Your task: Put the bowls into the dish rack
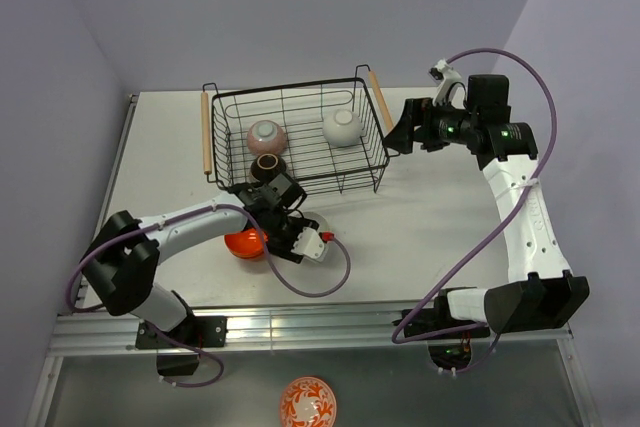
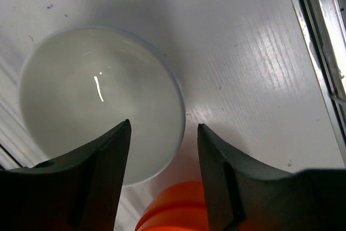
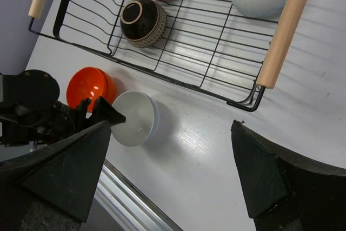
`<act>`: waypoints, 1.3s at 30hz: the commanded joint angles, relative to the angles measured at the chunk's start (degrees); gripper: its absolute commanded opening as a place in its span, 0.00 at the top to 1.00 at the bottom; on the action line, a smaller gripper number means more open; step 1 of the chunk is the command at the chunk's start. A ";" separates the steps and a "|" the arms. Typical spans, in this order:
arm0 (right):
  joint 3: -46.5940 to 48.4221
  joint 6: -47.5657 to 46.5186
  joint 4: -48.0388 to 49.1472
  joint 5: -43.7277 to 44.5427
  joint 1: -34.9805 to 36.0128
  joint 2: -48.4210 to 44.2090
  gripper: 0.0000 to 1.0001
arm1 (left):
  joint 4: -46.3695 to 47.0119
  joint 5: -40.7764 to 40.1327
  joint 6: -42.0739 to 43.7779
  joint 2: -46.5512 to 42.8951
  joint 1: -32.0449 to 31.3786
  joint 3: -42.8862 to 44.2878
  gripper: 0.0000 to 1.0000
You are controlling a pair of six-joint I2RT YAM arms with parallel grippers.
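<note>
A plain white bowl (image 2: 97, 101) stands upright on the table in front of the dish rack (image 1: 295, 137), with a glossy orange bowl (image 1: 245, 244) touching or nearly touching its side. My left gripper (image 2: 164, 128) is open and straddles the white bowl's near rim, one finger inside and one outside, not pressing on it. In the rack lie a pinkish bowl (image 1: 267, 136), a white bowl (image 1: 342, 127) and a dark patterned bowl (image 1: 268, 168). My right gripper (image 1: 397, 130) hangs wide open and empty by the rack's right end, above the table.
Each short end of the rack has a wooden rod handle (image 3: 284, 31). An orange-and-white patterned bowl (image 1: 308, 402) sits below the table's near edge, between the arm bases. A metal rail (image 3: 140, 204) runs along the near edge.
</note>
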 commanded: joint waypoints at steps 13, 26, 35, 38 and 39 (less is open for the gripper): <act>-5.76 -0.51 -1.20 -2.98 -0.77 -2.83 0.00 | 2.63 -1.45 1.85 4.54 -2.77 -1.00 0.64; -12.88 6.34 8.99 -7.29 -1.47 -8.46 0.01 | 3.33 -2.33 -6.32 -4.68 -11.73 4.36 1.00; -14.02 16.52 17.41 -15.98 -1.39 -10.91 0.03 | 17.39 -21.92 -11.07 -17.86 -21.75 -0.91 1.00; -13.41 18.82 18.30 -20.11 0.19 -10.65 0.03 | 21.70 -27.45 -11.25 -20.32 -22.37 -3.19 1.00; -13.50 19.44 18.83 -20.56 1.59 -10.74 0.03 | 24.23 -28.78 -10.64 -20.77 -22.37 -4.94 1.00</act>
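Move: The white bowl's middle lies about 5 cm ahead of the left hand, 3 cm to its right and 4 cm below, its near rim right under the open fingers. The orange bowls stand some 14 cm left of the white bowl, level with it; in the rack, the black bowl is roughly 19 cm ahead of this hand and 7 cm left. From the right hand the white bowl is about 9 cm back, 25 cm left and 28 cm below. Left hand sinks 3 cm, pinches the white bowl's near rim, lifts 14 cm rightward; right hand draws back. ##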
